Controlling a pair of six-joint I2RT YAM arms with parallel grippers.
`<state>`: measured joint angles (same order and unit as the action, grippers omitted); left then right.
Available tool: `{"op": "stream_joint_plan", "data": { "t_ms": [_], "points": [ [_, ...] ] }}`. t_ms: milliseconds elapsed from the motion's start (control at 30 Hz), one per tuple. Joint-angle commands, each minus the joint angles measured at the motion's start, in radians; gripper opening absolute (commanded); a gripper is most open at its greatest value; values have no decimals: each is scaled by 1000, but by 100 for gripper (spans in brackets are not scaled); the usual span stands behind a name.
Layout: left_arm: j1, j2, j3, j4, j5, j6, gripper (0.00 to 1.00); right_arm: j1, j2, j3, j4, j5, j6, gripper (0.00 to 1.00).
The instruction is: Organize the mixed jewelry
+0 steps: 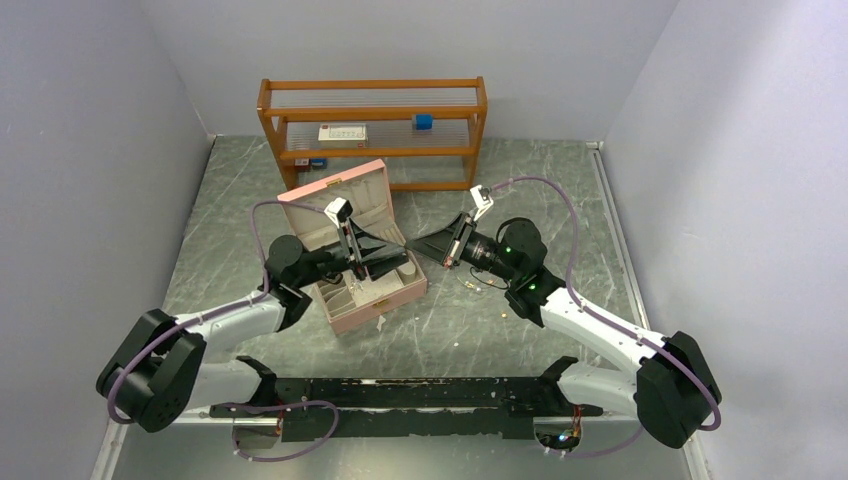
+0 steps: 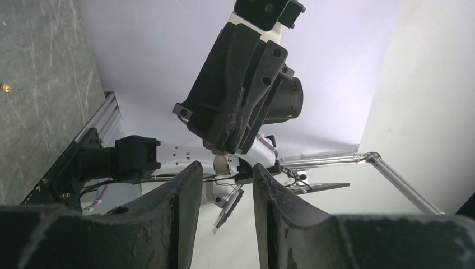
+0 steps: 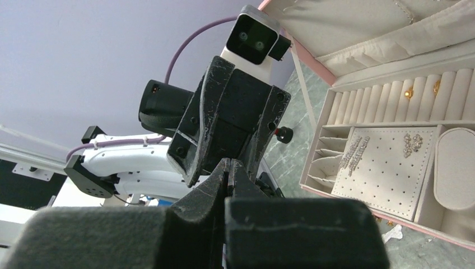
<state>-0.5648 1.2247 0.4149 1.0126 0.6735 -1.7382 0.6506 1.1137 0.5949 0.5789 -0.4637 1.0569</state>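
Note:
The open pink jewelry box (image 1: 352,318) stands in the middle of the table. Gold pieces (image 3: 409,93) sit on its ring rolls, and silver sparkling pieces (image 3: 356,151) lie on its dotted pad. My right gripper (image 1: 420,250) (image 3: 228,163) is shut, and the left wrist view shows a small pale round piece (image 2: 223,164) pinched at its tips. My left gripper (image 1: 403,262) (image 2: 227,168) faces it tip to tip over the box's right edge. It is open, one finger on each side just below the piece and not touching it. Loose jewelry (image 1: 470,285) lies on the table.
A wooden shelf (image 1: 372,152) with small boxes stands at the back. A red-and-black knob (image 3: 283,134) sits on my left gripper. A gold piece (image 2: 5,87) lies on the marbled table. Grey walls close in both sides.

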Motion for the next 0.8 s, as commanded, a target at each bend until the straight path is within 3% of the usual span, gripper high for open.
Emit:
{"op": "stream_joint_plan", "data": {
  "t_ms": [0,533,767],
  "points": [
    [-10,18,-5,111,-13,-30,42,-6,-6,4,37,-19,-14,0],
    [-10,36,-2,118,-20,-35,31,-5,-5,-12,41,-28,-3,0],
    [-10,26,3,97,-20,-24,16,-5,-6,-11,23,-23,-9,0]
  ]
}}
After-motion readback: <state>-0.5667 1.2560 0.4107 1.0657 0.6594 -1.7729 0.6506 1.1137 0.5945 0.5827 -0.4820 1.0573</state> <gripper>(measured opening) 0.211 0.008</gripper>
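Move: The gold ring stands out of the right gripper's shut tips, about 1 cm to that hand's left. From the left hand it is about 1 cm to the right, level, between the half-open fingertips. From the left hand, the jewelry box's middle is some 4 cm ahead, 8 cm left and 21 cm down. The small jewelry cluster on the table is about 2 cm ahead, 14 cm right and 25 cm down. Close the left gripper on the ring that the right gripper still pinches at its tips, taking the opening from a bit over two fifths down to about one fifth, until both left fingertips come up against the ring's sides. Keep the left hand in place, within about half a centimetre, wrist unturned. Hold the right hand nearly still, fingers shut. ##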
